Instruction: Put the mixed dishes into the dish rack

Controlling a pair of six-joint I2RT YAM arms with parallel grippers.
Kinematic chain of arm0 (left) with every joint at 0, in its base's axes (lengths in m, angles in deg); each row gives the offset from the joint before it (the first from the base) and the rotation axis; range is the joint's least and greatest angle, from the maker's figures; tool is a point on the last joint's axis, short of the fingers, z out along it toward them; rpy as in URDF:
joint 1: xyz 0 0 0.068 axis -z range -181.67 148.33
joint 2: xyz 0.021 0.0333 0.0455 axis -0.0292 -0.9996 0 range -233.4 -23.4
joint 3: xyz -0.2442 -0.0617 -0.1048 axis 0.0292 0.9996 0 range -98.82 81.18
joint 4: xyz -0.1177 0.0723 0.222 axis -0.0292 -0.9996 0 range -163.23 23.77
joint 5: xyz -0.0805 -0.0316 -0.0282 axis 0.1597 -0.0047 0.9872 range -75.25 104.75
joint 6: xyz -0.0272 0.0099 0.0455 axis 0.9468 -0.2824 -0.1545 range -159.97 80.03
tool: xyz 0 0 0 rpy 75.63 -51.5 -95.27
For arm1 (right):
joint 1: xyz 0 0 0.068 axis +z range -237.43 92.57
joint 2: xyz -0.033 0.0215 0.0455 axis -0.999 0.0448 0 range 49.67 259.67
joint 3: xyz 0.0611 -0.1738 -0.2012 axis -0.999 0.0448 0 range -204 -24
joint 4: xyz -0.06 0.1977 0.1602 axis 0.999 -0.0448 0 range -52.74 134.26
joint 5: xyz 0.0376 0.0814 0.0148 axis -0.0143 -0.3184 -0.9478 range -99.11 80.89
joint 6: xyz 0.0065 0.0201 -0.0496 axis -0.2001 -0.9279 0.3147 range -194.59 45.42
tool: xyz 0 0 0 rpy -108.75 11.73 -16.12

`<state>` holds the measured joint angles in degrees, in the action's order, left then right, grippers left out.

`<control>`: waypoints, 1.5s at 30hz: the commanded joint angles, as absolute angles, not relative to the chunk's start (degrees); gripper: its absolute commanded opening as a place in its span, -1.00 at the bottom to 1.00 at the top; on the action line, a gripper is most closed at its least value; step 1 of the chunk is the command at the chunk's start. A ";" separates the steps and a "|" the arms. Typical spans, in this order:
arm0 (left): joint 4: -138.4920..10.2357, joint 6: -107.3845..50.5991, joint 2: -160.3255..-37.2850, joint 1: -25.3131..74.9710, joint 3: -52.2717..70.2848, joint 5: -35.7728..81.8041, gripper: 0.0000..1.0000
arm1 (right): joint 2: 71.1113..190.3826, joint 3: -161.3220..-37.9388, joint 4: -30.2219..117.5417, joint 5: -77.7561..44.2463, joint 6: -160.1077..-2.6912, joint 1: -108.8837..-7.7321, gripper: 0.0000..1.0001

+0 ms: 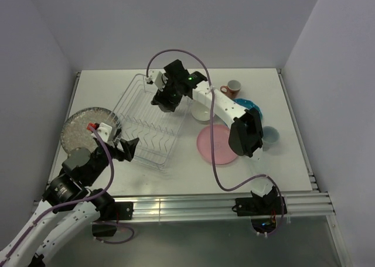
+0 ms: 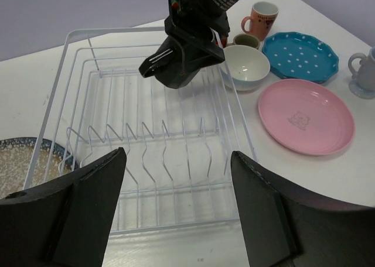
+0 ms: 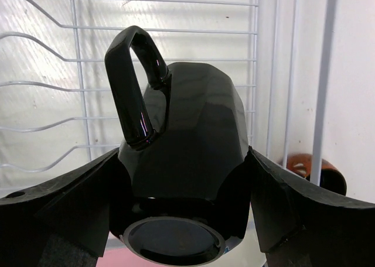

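Observation:
The wire dish rack (image 1: pixel 146 122) lies left of centre and holds no dishes. My right gripper (image 1: pixel 164 101) is shut on a glossy black mug (image 3: pixel 187 132), held over the rack's far right part with its handle towards the rack floor; the mug also shows in the left wrist view (image 2: pixel 183 62). My left gripper (image 2: pixel 177 156) is open and empty, just off the rack's near edge (image 2: pixel 176 223). A grey speckled plate (image 1: pixel 82 129) lies left of the rack. A white bowl (image 2: pixel 246 67), pink plate (image 2: pixel 306 116) and teal dotted plate (image 2: pixel 300 56) lie to its right.
A pink mug (image 2: pixel 261 20), a grey-beige mug (image 2: pixel 246 41) and a pale blue mug (image 2: pixel 363 71) stand right of the rack near the plates. A dark-red mug (image 3: pixel 310 170) shows just outside the rack's wire. Walls close in the table's back and sides.

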<state>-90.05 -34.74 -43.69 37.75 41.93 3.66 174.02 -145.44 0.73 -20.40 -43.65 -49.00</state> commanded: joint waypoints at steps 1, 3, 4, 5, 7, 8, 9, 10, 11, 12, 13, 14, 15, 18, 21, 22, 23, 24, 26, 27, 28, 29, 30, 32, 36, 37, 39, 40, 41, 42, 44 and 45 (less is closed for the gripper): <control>-87.15 -35.23 -42.39 37.97 43.38 2.01 0.58 | 173.50 -152.22 2.95 -17.55 -39.17 -47.71 -0.83; -86.62 -35.05 -42.38 37.97 44.17 2.36 0.58 | 174.99 -153.10 2.08 -17.64 -36.55 -47.53 -0.78; -86.62 -34.88 -42.64 37.97 44.26 2.45 0.58 | 175.52 -153.98 1.28 -19.21 -35.66 -47.45 -0.76; -86.62 -34.87 -42.91 37.88 44.35 2.54 0.58 | 176.57 -154.33 0.41 -19.66 -34.78 -47.36 -0.74; -86.97 -34.70 -43.70 37.97 44.26 2.54 0.58 | 177.72 -155.56 -2.93 -20.71 -31.62 -47.44 -0.71; -86.97 -34.70 -43.79 37.97 44.09 2.54 0.58 | 178.85 -156.00 -3.99 -20.63 -30.82 -47.44 -0.71; -87.06 -34.70 -43.96 37.97 44.09 2.80 0.57 | 179.47 -156.44 -6.08 -20.71 -28.99 -47.44 -0.71; -86.97 -34.61 -44.05 37.97 44.09 2.89 0.58 | 179.83 -156.80 -6.80 -20.72 -28.19 -47.44 -0.70; -86.97 -34.70 -43.97 37.97 44.26 2.89 0.58 | 180.27 -156.89 -7.42 -20.98 -27.57 -47.44 -0.70; -86.97 -34.70 -43.79 37.97 44.35 2.80 0.58 | 180.53 -157.15 -8.73 -21.15 -26.26 -47.44 -0.69; -86.89 -34.61 -43.53 37.88 44.44 2.71 0.58 | 180.88 -157.32 -9.35 -21.33 -25.81 -47.44 -0.69; -86.80 -34.70 -43.35 37.88 44.52 2.54 0.58 | 181.15 -157.59 -9.97 -21.59 -25.28 -47.44 -0.69; -86.71 -34.70 -43.00 37.97 44.61 2.36 0.59 | 181.32 -158.11 -11.19 -21.68 -24.32 -47.44 -0.68; -86.62 -34.87 -42.56 37.97 44.88 2.45 0.59 | 181.94 -158.29 -12.78 -21.07 -22.56 -47.36 -0.64; -86.53 -34.96 -42.65 37.97 45.05 2.63 0.59 | 182.47 -158.03 -12.96 -20.45 -22.12 -47.36 -0.60; -86.45 -34.96 -42.73 37.97 45.05 2.89 0.59 | 182.90 -158.12 -12.79 -20.28 -22.11 -47.36 -0.57; -86.45 -34.96 -42.82 37.88 45.05 2.98 0.59 | 183.08 -158.12 -12.70 -20.10 -22.29 -47.36 -0.50; -86.36 -34.96 -42.91 37.88 45.05 3.15 0.59 | 183.35 -158.20 -12.44 -19.58 -22.38 -47.27 -0.43; -86.45 -34.96 -43.09 37.97 45.05 3.24 0.59 | 184.14 -158.29 -12.09 -19.22 -22.46 -47.27 -0.21; -86.45 -34.96 -43.09 37.97 45.05 3.33 0.59 | 184.40 -158.38 -11.91 -18.87 -22.55 -47.27 -0.13; -86.45 -34.96 -43.17 37.88 45.05 3.42 0.59 | 184.92 -158.38 -11.82 -18.78 -22.64 -47.27 -0.07; -86.45 -34.96 -43.17 37.97 45.05 3.42 0.60 | 185.19 -158.47 -11.64 -18.69 -22.73 -47.27 0.01; -86.36 -34.88 -43.17 37.97 45.05 3.42 0.60 | 185.45 -158.56 -11.47 -18.61 -22.90 -47.36 0.05; -86.36 -35.05 -43.26 37.97 45.14 3.59 0.60 | 185.98 -158.73 -11.20 -18.26 -23.17 -47.27 0.16; -86.27 -35.14 -43.35 37.88 45.23 3.68 0.60 | 186.51 -159.00 -10.15 -18.25 -23.70 -47.27 0.31; -86.27 -35.14 -43.26 37.88 45.23 3.68 0.59 | 186.60 -159.17 -9.89 -18.25 -23.78 -47.27 0.36; -86.36 -35.14 -43.35 37.97 45.23 3.68 0.59 | 186.69 -159.35 -9.45 -18.25 -23.87 -47.27 0.39; -86.36 -35.05 -43.35 37.97 45.23 3.68 0.60 | 186.77 -159.35 -9.36 -18.34 -23.96 -47.18 0.45; -86.27 -35.14 -43.35 37.88 45.23 3.68 0.60 | 186.86 -159.43 -9.10 -18.43 -24.22 -47.27 0.49; -86.27 -35.14 -43.35 37.97 45.23 3.68 0.60 | 186.95 -159.44 -9.01 -18.52 -24.31 -47.27 0.51; -86.27 -35.05 -43.44 37.88 45.23 3.77 0.60 | 187.04 -159.44 -8.66 -18.78 -24.57 -47.27 0.58; -86.27 -35.14 -43.53 37.88 45.23 3.77 0.60 | 187.04 -159.35 -8.57 -18.78 -24.75 -47.27 0.62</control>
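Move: The right hand holds the black mug base up; its place on the dish rack's floor, by the right wall, lies straight beneath, about 13 cm down. From this hand the white bowl stands some 15 cm right and 2 cm farther out, the orange-black cup about 15 cm right and 11 cm ahead, both about 12 cm lower. From the left hand that place is roughly 20 cm ahead, 12 cm right and 23 cm below. The right hand lowers the black mug about 6 cm towards the rack floor, turning counter-clockwise and tipping steeper. ##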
